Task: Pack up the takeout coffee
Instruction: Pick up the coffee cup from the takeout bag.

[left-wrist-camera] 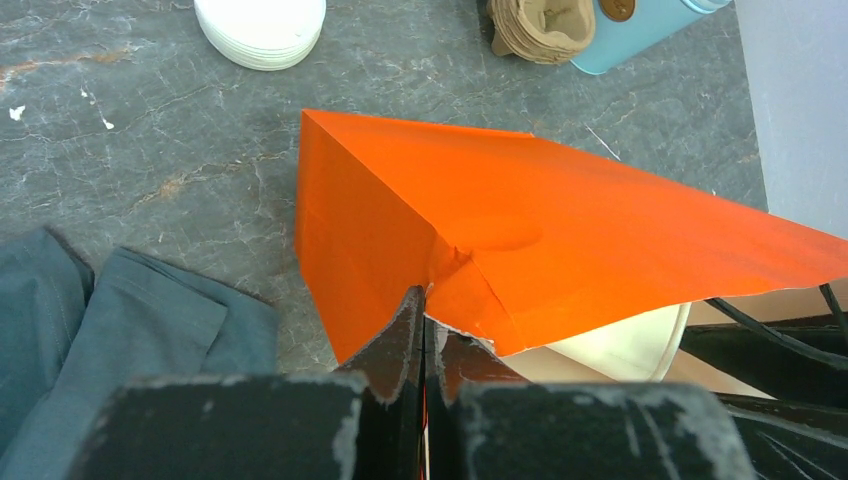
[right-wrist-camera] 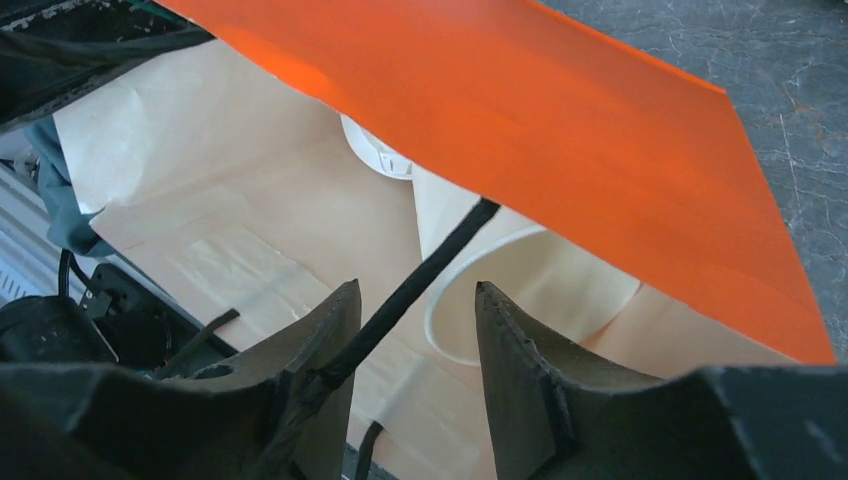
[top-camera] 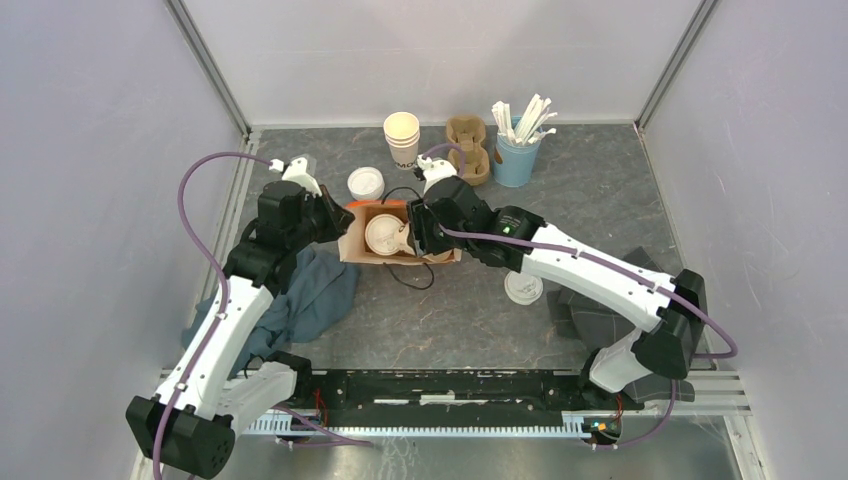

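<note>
An orange paper bag (top-camera: 372,207) (left-wrist-camera: 560,230) (right-wrist-camera: 560,120) stands upright at the table's middle, its tan inside showing. One takeout coffee cup (top-camera: 385,235) (right-wrist-camera: 520,270) (left-wrist-camera: 630,345), with its white lid (right-wrist-camera: 375,150) on, lies inside the bag. My left gripper (top-camera: 335,215) (left-wrist-camera: 424,300) is shut on the bag's torn edge. My right gripper (top-camera: 418,232) (right-wrist-camera: 415,295) sits at the bag's mouth, open, its tips just short of the cup's base. The bag's black cord handle (right-wrist-camera: 440,255) crosses the gap. A second lidded cup (top-camera: 523,288) stands on the table beside the right arm.
At the back stand a stack of lidless cups (top-camera: 401,138), a pile of white lids (top-camera: 365,183) (left-wrist-camera: 260,30), brown pulp carriers (top-camera: 467,148) and a blue tub of stirrers (top-camera: 516,158). A blue-grey cloth (top-camera: 315,290) (left-wrist-camera: 100,320) lies under the left arm.
</note>
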You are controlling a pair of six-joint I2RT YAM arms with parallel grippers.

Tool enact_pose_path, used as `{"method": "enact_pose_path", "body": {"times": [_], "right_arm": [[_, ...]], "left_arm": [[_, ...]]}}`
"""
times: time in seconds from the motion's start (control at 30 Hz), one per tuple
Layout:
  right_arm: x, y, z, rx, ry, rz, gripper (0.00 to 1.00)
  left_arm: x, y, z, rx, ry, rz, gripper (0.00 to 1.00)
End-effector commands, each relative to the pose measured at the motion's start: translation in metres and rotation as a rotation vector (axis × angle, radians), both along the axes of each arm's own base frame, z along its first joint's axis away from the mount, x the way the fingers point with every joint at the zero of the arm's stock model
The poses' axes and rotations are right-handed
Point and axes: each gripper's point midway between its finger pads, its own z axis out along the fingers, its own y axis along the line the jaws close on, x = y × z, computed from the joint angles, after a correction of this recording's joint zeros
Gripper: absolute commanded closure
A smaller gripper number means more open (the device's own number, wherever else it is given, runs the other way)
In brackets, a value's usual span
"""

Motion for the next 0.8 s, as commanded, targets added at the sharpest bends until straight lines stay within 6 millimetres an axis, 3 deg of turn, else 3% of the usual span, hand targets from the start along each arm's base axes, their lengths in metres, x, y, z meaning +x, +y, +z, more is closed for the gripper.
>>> {"method": "enact_pose_path", "body": {"times": [0.0,0.2,0.4,0.47,0.77], "right_arm": [[0.012,0.013,-0.001,0.044,-0.032,-0.060,0.49],[0.018,0.023,-0.006,0.050,-0.047,-0.062,0.63],[0.019,0.015,0.002,0.019,-0.079,-0.082,0.94],[0.020,0.012,0.008,0.016,-0.095,-0.079,0.99],[0.011,0.007,0.097,0.048,-0.287,0.069,1.00]], "left_arm": [[0.003,-0.003,0.012,-0.013,-0.009,-0.004,0.98],[0.003,-0.003,0.016,-0.017,-0.010,-0.001,0.98],[0.005,-0.002,0.017,-0.023,0.015,0.022,0.98],[0.006,-0.002,0.017,-0.028,0.023,0.032,0.98],[0.011,0.006,0.016,-0.006,0.077,0.091,0.98]]}}
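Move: The tipped coffee cup inside the takeout bag lies just in front of the right fingers, roughly 2 cm ahead, 1 cm right and 4 cm below. The lidded cup is deeper in the bag, some 6 cm left, 1 cm ahead and 9 cm down. The bag corner in the left gripper is 5 cm ahead and 12 cm left at fingertip height. From the left gripper, the tipped cup lies about 13 cm right, 3 cm back and 4 cm lower. Ease the half-open right fingers about 2.5 cm left, forward and down into the bag, one on each side of the tipped cup's near rim and under the black handle cord. Shut them to pinch the rim, then start lifting, some 3.5 cm straight up. Keep the left gripper clamped on the bag corner, almost still. ##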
